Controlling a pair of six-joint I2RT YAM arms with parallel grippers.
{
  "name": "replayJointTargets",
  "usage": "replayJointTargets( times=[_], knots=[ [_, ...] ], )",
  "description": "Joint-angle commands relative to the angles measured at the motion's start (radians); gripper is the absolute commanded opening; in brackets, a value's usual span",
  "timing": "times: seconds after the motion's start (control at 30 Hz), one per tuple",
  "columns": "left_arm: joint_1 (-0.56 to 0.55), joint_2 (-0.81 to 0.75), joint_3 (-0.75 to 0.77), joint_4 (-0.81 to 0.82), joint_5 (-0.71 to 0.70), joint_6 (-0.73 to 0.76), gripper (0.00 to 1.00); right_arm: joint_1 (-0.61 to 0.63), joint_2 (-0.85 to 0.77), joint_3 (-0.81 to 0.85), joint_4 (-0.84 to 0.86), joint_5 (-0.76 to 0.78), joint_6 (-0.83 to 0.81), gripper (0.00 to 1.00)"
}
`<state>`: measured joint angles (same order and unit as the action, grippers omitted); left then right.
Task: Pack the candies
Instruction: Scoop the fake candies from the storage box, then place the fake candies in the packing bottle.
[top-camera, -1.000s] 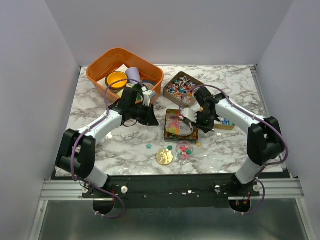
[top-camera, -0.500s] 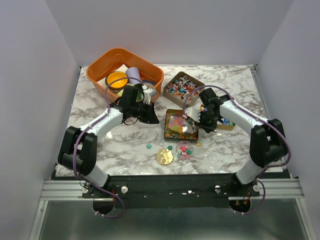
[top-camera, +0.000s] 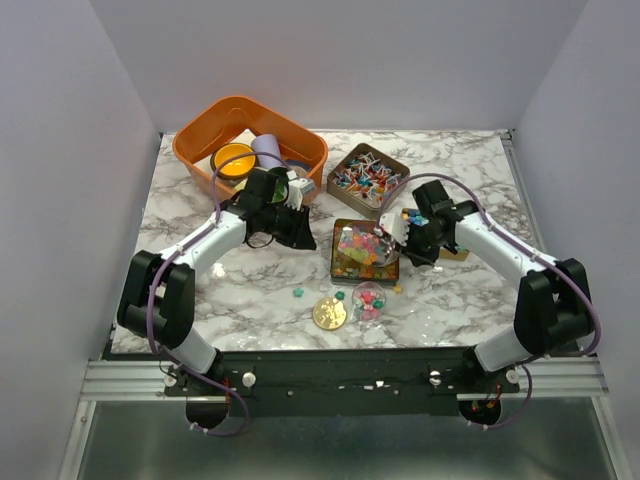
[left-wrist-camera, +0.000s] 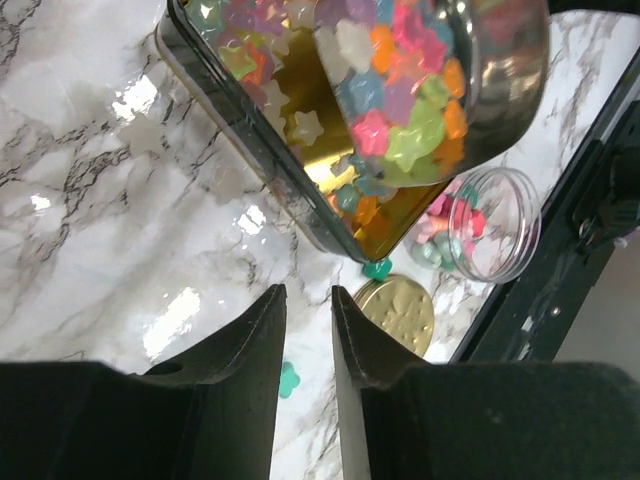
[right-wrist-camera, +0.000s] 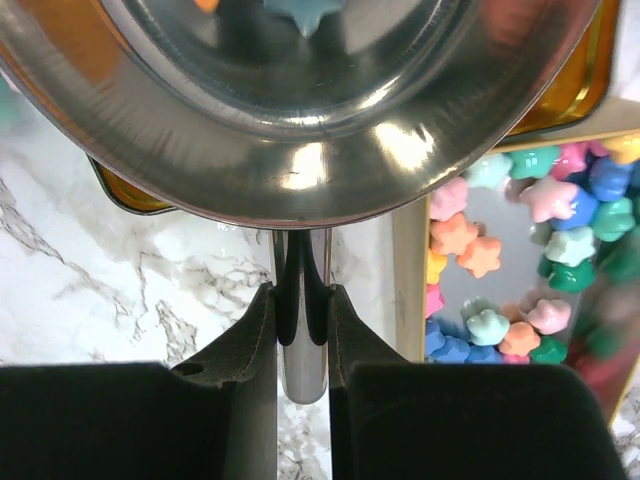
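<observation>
Star-shaped pastel candies (left-wrist-camera: 255, 50) lie in a gold square tin (top-camera: 350, 268) at the table's middle. My right gripper (top-camera: 408, 233) is shut on the handle (right-wrist-camera: 302, 345) of a steel scoop (right-wrist-camera: 300, 120). The scoop's bowl (left-wrist-camera: 440, 90) hangs tilted over the tin's right side, heaped with candies. More candies fill a small box (right-wrist-camera: 520, 250) just right of the scoop. My left gripper (left-wrist-camera: 308, 292) hovers left of the tin, its jaws a narrow gap apart with only marble between them.
An orange basket (top-camera: 195, 145) holding cups stands at the back left. A brown tin of wrapped sweets (top-camera: 367, 178) sits behind the gold tin. In front lie a gold disc (top-camera: 329, 313), a clear jar (top-camera: 368, 300) and loose candies (top-camera: 298, 293).
The right gripper has turned a little with the scoop. The left gripper's jaws have parted slightly; the left arm has barely moved.
</observation>
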<state>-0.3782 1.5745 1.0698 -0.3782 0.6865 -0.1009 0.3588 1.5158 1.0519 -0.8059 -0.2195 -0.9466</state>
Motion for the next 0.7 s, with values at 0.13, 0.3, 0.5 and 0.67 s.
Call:
replayJointTargets(
  times=[0.13,0.3,0.5,0.67],
  knots=[
    [0.032,-0.071,0.047,-0.119,-0.013,0.122,0.38,-0.018,-0.085,0.007,0.07,-0.113,0.026,0.01],
    [0.061,-0.12,0.012,-0.059,-0.002,0.067,0.44,-0.03,-0.204,-0.001,-0.022,-0.099,-0.006,0.01],
    [0.065,-0.186,-0.028,-0.047,-0.06,0.095,0.59,-0.034,-0.361,-0.096,-0.156,-0.055,-0.13,0.01],
    [0.075,-0.208,-0.063,-0.1,-0.073,0.184,0.68,-0.034,-0.477,-0.138,-0.237,-0.018,-0.204,0.01]
  ],
)
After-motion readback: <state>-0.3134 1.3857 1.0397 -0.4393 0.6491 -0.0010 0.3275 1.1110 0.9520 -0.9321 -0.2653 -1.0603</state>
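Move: The right hand holds the scoop of gummy stars by its handle, with the open jar about 14 cm to its left, 9 cm back and 6 below. The amber tin's middle is some 15 cm left and 2 ahead; the pastel-candy tin is about 5 cm ahead and 1 to the right; both lie lower. From the left hand the jar is roughly 13 cm right, 13 back and 10 below. Right hand lifts the loaded scoop some 6 cm from the amber tin, then back; left rises leftward, opening. ##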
